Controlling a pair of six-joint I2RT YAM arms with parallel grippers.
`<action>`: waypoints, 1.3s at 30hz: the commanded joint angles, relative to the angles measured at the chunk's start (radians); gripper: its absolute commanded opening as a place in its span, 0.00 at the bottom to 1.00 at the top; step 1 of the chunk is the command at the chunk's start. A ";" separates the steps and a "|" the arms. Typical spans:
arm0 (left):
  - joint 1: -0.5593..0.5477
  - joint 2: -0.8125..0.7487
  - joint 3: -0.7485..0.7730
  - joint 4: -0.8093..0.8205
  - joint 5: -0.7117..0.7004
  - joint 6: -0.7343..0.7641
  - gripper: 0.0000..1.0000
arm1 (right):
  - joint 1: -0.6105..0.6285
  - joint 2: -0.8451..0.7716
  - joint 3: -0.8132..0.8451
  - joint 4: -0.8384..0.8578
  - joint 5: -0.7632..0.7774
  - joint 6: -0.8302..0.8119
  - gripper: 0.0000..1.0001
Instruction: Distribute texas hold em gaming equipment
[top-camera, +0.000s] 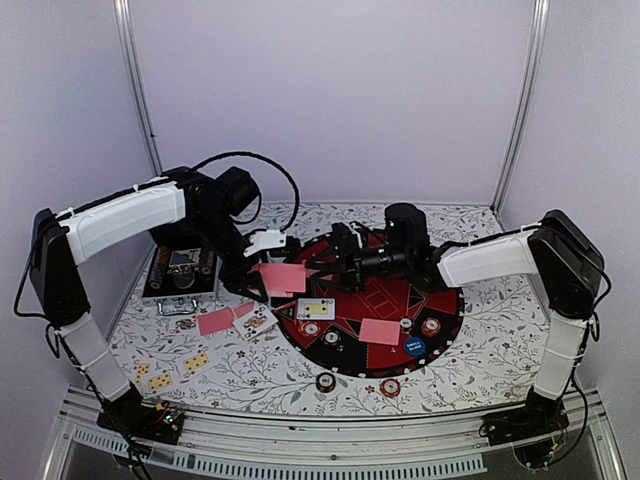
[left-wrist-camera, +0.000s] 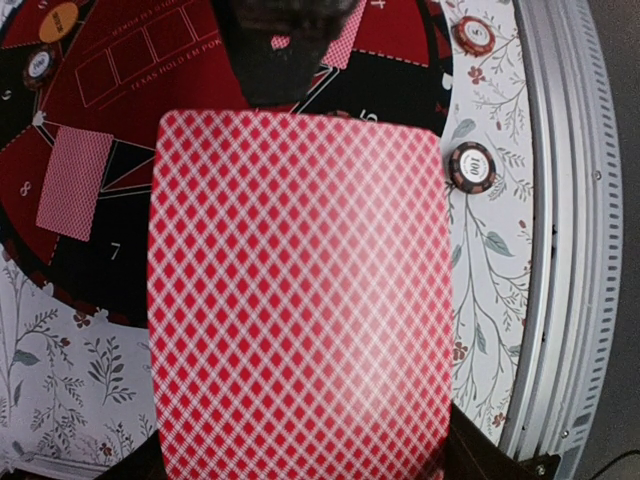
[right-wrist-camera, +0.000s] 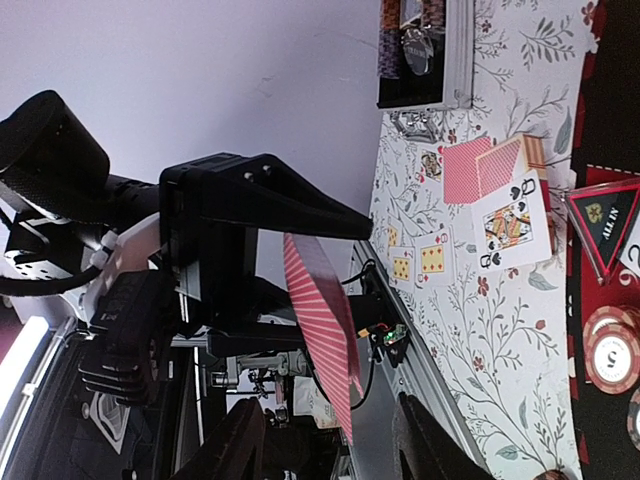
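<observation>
My left gripper is shut on a red-backed playing card, held flat above the mat's left edge. In the left wrist view that card fills the lower middle of the frame and hides part of the jaws. My right gripper reaches in from the right and is open. In the right wrist view the card stands edge-on between its two spread fingers, touching neither. On the mat lie a face-down card, a face-up card, a blue button and several chips. An orange button also lies on it.
The round black-and-red mat sits mid-table. The open silver case stands at the left. Loose cards and a queen lie beside it, with diamond cards nearer. Two chips rest off the mat's front.
</observation>
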 joint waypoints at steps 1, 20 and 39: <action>0.006 -0.003 0.028 0.003 0.012 -0.002 0.35 | 0.032 0.055 0.063 0.063 -0.033 0.028 0.44; 0.006 -0.003 0.033 -0.005 0.008 -0.003 0.35 | -0.002 0.056 0.038 0.143 -0.070 0.079 0.00; 0.007 -0.008 0.013 -0.012 0.002 -0.003 0.34 | -0.224 0.067 0.050 -0.068 -0.087 -0.096 0.00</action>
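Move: The top card of the stack in my left hand juts towards my open right hand; its middle is about 6 cm to the right hand's left, 2 cm back and 1 cm lower. On the mat some 16 cm below, the two of clubs lies about 4 cm ahead and 1 cm right. A face-down card lies roughly 12 cm beyond it. From my left hand, the top card's middle is about 4 cm right, level fore and aft and in height. I ease my right hand some 2.5 cm left and slightly back, so the jutting edge of the top card sits between the fingers, and shut them to pinch it. Then I draw the card off to the right and forward, about 9 cm right and 8 cm out, swinging the hand some 10 degrees clockwise, while my left hand holds the stack still. ##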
